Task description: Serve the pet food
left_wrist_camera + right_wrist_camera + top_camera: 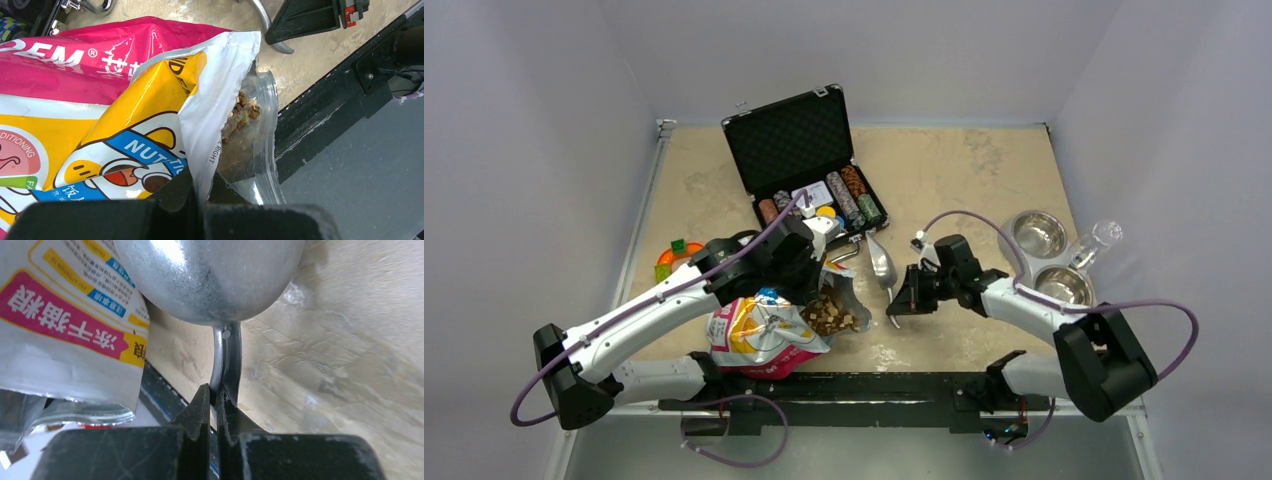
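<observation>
The pet food [829, 316] shows as brown kibble in the open mouth of a printed bag [759, 335] lying near the table's front edge. My left gripper [822, 272] is shut on the bag's white mouth edge [215, 100], holding it open, and kibble [241, 114] shows inside behind the clear lining. My right gripper [904, 301] is shut on the thin handle [227, 360] of a metal scoop [881, 262]. The scoop's bowl [210, 275] points away from the fingers, just right of the bag [65, 315].
Two steel bowls [1037, 233] [1064, 285] in one stand sit at the right, with a clear bottle [1100, 239] beside them. An open black case [789, 140] with poker chips [849, 195] stands behind the bag. A small coloured toy [674, 257] lies at the left.
</observation>
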You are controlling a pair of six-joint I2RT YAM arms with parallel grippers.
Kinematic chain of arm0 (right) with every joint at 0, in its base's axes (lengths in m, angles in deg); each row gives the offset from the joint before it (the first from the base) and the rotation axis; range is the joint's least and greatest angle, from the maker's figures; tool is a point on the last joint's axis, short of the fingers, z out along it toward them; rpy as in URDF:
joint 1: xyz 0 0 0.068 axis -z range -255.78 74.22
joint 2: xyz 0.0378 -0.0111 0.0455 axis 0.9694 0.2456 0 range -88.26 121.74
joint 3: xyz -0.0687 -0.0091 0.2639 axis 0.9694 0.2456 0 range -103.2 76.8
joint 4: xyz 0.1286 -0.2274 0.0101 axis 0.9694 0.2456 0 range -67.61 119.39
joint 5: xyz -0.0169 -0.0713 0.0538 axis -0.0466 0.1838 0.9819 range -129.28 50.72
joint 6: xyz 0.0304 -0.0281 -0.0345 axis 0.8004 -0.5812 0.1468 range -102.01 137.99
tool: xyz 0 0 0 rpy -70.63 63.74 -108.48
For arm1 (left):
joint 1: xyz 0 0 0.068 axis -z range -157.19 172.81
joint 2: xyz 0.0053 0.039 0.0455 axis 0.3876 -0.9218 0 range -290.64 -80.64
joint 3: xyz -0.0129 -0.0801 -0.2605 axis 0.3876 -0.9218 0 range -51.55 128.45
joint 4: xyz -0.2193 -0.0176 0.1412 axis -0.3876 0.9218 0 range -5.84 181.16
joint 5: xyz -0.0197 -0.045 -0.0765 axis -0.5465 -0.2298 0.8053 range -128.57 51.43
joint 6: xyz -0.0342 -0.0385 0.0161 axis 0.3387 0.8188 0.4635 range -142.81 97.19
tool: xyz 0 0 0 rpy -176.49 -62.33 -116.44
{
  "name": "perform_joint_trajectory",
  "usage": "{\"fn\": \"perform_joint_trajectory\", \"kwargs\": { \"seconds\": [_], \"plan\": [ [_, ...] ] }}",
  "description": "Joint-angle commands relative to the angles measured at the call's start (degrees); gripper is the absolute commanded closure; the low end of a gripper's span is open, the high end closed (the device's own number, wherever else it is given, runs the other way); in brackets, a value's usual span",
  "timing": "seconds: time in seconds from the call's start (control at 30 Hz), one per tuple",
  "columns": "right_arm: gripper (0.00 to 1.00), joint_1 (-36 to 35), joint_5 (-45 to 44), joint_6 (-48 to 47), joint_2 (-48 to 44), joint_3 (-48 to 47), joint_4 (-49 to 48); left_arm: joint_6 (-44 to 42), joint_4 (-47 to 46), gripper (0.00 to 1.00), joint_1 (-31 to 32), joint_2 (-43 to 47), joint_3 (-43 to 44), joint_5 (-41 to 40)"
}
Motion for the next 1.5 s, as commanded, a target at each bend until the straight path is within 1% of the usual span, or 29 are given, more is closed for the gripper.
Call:
{"fn": "perform_joint_trajectory", "kwargs": {
  "seconds": [0.0, 0.1, 0.13, 0.17, 0.2, 0.27, 0.3, 0.37, 0.47, 0.57, 0.6, 0.67, 0.77, 0.87, 0.93, 1.0, 1.07, 1.1, 1.27, 1.37, 1.47],
  "plan": [
    [1.00, 3.72, 17.89, 1.65, 4.78, 5.25, -18.95, 1.54, -1.51, 1.00, 0.31, 2.29, 0.50, 4.42],
    [1.00, 5.90, 22.28, 6.09, 8.45, 10.04, -30.04, 1.90, -1.49, 1.00, 0.33, 2.41, 0.34, 4.62],
    [1.00, 6.45, 22.34, 6.92, 9.24, 11.26, -31.91, 2.06, -1.46, 1.00, 0.33, 2.48, 0.21, 4.62],
    [0.99, 6.90, 21.41, 6.78, 9.69, 11.88, -31.68, 2.23, -1.48, 1.00, 0.33, 2.58, 0.04, 4.64],
    [0.96, 7.18, 20.31, 6.32, 9.71, 12.49, -31.28, 2.42, -1.53, 1.00, 0.33, 2.77, -0.17, 4.66],
    [0.87, 7.21, 14.82, 4.81, 8.04, 13.06, -27.33, 2.71, -1.65, 1.00, 0.33, 3.17, -0.49, 4.69],
    [0.81, 7.23, 13.50, 4.76, 6.97, 13.24, -26.00, 2.85, -1.62, 1.00, 0.33, 3.28, -0.67, 4.67],
    [0.76, 7.25, 10.77, 5.54, 4.33, 13.79, -23.98, 3.04, -1.59, 1.00, 0.33, 3.55, -0.86, 4.62],
    [0.67, 7.15, 3.94, 5.59, -1.94, 12.70, -16.03, 3.33, -1.77, 1.00, 0.33, 3.55, -1.07, 4.90],
    [0.56, 6.58, 1.24, 5.30, -6.64, 12.11, -11.47, 3.68, -2.21, 1.00, 0.33, 3.26, -1.15, 5.42],
    [0.54, 6.14, 0.03, 5.08, -7.73, 11.58, -10.30, 3.85, -2.38, 1.00, 0.33, 3.21, -1.18, 5.60],
    [0.53, 5.54, -2.44, 4.70, -8.14, 10.37, -8.19, 4.03, -2.67, 1.00, 0.33, 2.97, -1.25, 5.79],
    [0.52, 5.10, -6.28, 5.91, -6.13, 8.12, -5.29, 4.23, -2.87, 1.00, 0.33, 2.67, -1.17, 6.31],
    [0.52, 2.69, -9.56, 10.57, -4.22, 5.88, -2.66, 4.32, -2.63, 1.00, 0.33, 2.82, -1.20, 6.48],
    [0.51, 0.52, -11.07, 14.15, -5.00, 5.66, -2.87, 4.32, -2.40, 1.00, 0.33, 3.08, -1.45, 6.39],
    [0.50, -0.07, -13.13, 17.44, -6.26, 5.89, -2.22, 4.42, -2.28, 1.00, 0.33, 3.54, -1.72, 6.06],
    [0.51, -0.07, -15.01, 18.15, -6.56, 5.00, -0.91, 4.64, -2.14, 1.00, 0.33, 4.11, -1.98, 5.86],
    [0.51, -0.12, -16.47, 17.91, -6.24, 4.09, 1.35, 4.75, -2.13, 1.00, 0.33, 4.42, -2.16, 5.86],
    [0.52, 2.22, -17.48, 17.74, -4.29, 1.63, 5.31, 4.66, -1.51, 1.00, 0.33, 5.29, -2.31, 5.50],
    [0.48, 4.61, -18.49, 17.72, -4.89, 1.26, 6.51, 4.63, -1.24, 1.00, 0.33, 6.12, -2.61, 5.06],
    [0.48, 9.38, -18.38, 13.17, -3.30, -1.07, 6.83, 4.76, -0.96, 1.00, 0.33, 7.02, -2.92, 4.83]
  ]
}}
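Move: From the right hand, the table spot to which the held scoop is taken lies about 5 cm ahead and 6 cm below, neither left nor right; the bag's open mouth is some 12 cm left, level ahead and at much the same height; the chip case's tray is about 18 cm ahead, 14 cm left and a little lower. For the left hand, that spot is about 15 cm right, 3 cm ahead and some 15 cm below. Lowering the scoop about 3 cm with a slight draw back, the right hand tilts its left side up some 15 degrees and opens its fingers to half, letting go of the handle. Free of it, the hand goes about 4 cm forward and nearly 5 cm right, dipping again after a small rise, tilting back and turning clockwise some 25 degrees, to end open by the scoop's bowl. ##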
